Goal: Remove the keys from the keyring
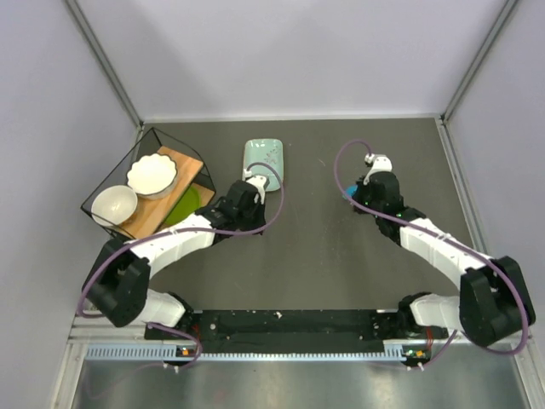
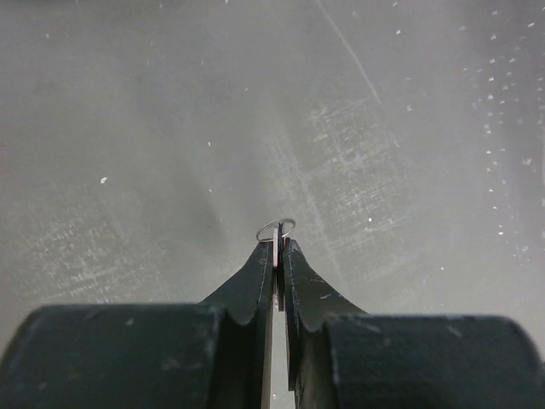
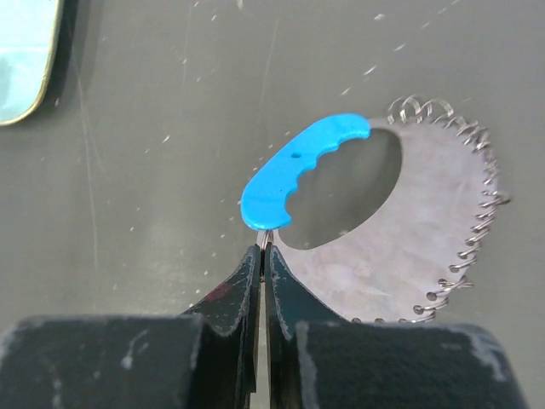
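My left gripper (image 2: 278,243) is shut on a thin flat silvery key (image 2: 278,256), seen edge-on between the fingers. A small wire ring (image 2: 276,228) sticks out past the tips. In the top view this gripper (image 1: 255,182) is at the near end of the pale green dish (image 1: 265,158). My right gripper (image 3: 265,249) is shut on the small metal loop of the keyring, just under its bright blue crescent tag (image 3: 298,175). The tag joins a grey oval plate (image 3: 426,230) edged with coiled wire. In the top view the right gripper (image 1: 354,194) is right of centre, with the blue tag (image 1: 348,192) at its tip.
A black wire basket (image 1: 203,164) at the left holds two white bowls (image 1: 152,175), a wooden board and a green plate. The dish's corner shows in the right wrist view (image 3: 21,60). Grey walls close the table's back and sides.
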Robot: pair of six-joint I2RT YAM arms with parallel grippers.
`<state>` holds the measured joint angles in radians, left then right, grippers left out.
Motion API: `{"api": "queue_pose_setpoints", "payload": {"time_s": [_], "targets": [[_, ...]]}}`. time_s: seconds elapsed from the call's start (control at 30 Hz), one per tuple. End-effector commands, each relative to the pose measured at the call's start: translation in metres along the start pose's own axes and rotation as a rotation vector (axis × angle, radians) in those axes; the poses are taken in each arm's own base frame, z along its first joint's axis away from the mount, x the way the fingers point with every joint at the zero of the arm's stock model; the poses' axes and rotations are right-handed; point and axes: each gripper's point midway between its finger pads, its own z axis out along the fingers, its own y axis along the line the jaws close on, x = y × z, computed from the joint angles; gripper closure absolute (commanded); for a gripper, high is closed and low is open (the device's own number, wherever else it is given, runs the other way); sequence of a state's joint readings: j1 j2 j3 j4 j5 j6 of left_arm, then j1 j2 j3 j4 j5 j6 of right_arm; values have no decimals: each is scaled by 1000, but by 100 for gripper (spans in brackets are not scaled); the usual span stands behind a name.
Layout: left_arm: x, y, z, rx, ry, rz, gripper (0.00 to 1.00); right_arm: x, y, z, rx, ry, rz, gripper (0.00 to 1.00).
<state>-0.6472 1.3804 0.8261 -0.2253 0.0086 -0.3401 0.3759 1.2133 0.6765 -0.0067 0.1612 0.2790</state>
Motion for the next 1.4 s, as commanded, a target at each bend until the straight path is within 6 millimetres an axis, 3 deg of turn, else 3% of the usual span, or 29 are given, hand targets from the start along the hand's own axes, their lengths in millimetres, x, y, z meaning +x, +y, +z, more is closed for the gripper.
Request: {"api": "queue_pose_setpoints", "payload": {"time_s": [0.0, 0.03, 0.07, 0.1, 0.23, 0.37, 0.4, 0.5, 0.53, 0.57, 0.6, 0.63, 0.67, 0.7, 0.73, 0.77, 0.8, 0.93, 0.97, 1.03, 1.07, 1.1, 1.17, 1.23, 1.27, 1.37], "targets": [[-12, 2, 12, -30, -26, -34, 100, -19, 38, 6, -176, -42, 103, 100], [-13, 3, 14, -37, -24, -35, 100, -12, 47, 3, -228, -20, 152, 100], [-12, 5, 17, -49, -18, -36, 100, 7, 45, 2, -229, 16, 174, 100], [-8, 7, 21, -59, -3, -42, 100, 14, 46, 0, -236, 26, 191, 99], [-4, 13, 31, -89, 13, -58, 100, 41, 34, -8, -185, 88, 231, 78], [3, 14, 40, -93, 47, -75, 100, 23, 32, -26, -183, 44, 229, 57], [3, 16, 41, -94, 50, -95, 100, 16, 37, -30, -208, 31, 227, 40], [5, 14, 43, -78, 69, -111, 86, 6, 38, -43, -200, 62, 206, 30], [2, 12, 43, -74, 69, -110, 80, -13, 40, -48, -201, 38, 179, 27], [1, 12, 43, -76, 72, -107, 79, -7, 39, -53, -177, 89, 148, 23], [0, 12, 42, -77, 71, -102, 78, -13, 38, -56, -148, 81, 116, 8], [-3, 11, 40, -72, 62, -98, 77, -35, 46, -65, -164, 44, 76, 1], [-11, 9, 33, -63, 36, -91, 72, -30, 58, -77, -187, 79, 37, 1], [-16, 8, 28, -63, 18, -90, 69, -42, 62, -88, -185, 50, 20, 1], [-22, 7, 22, -59, 0, -87, 57, -62, 74, -102, -216, 5, 15, 1], [-34, 0, 8, -30, -38, -71, 27, -65, 85, -112, -252, -1, 5, 1], [-43, -5, -1, -9, -63, -62, 22, -65, 105, -124, -352, 8, -6, 1], [-78, -35, -58, 146, -206, 4, 15, -85, 114, -150, -403, -41, 125, 1], [-90, -47, -85, 214, -276, 44, 14, -86, 114, -155, -414, -48, 134, 1], [-101, -55, -114, 258, -351, 71, 11, -85, 116, -168, -463, -62, 127, 1], [-111, -59, -142, 283, -433, 84, 7, -86, 115, -172, -472, -73, 120, 1], [-112, -59, -153, 292, -468, 87, 1, -86, 115, -176, -485, -82, 115, 1], [-122, -61, -191, 319, -603, 95, 1, -84, 111, -186, -502, -110, 124, 1], [-117, -61, -205, 336, -650, 104, 1, -78, 107, -189, -509, -116, 120, 1], [-119, -62, -224, 354, -708, 111, 1, -78, 104, -196, -519, -137, 125, 1], [-109, -60, -237, 377, -752, 96, 1, -72, 96, -204, -519, -171, 149, 1]]}}
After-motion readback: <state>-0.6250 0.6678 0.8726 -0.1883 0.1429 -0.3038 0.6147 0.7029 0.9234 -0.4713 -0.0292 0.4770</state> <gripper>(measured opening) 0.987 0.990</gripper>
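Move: Bare table is what both loaded hands are heading for. The left hand's keys go to a spot some 7 cm below it and 1 cm ahead, level with it sideways, with the green tray about 21 cm ahead and also level sideways. The right hand's place for the blue-handled keyring lies roughly 9 cm below, 2 cm back and 2 cm to its right; the tray is about 15 cm ahead of it and 24 cm to its left. Lowering the keys about 5 cm, the left hand opens wide to let them go, then rises fast some 30 cm, drawing back and tilting its fingers up. The right hand brings the keyring left, down and back, about 4 cm down, opening as it goes until it lets go, then climbs some 20 cm, easing left before drawing back and rolling left side up. ##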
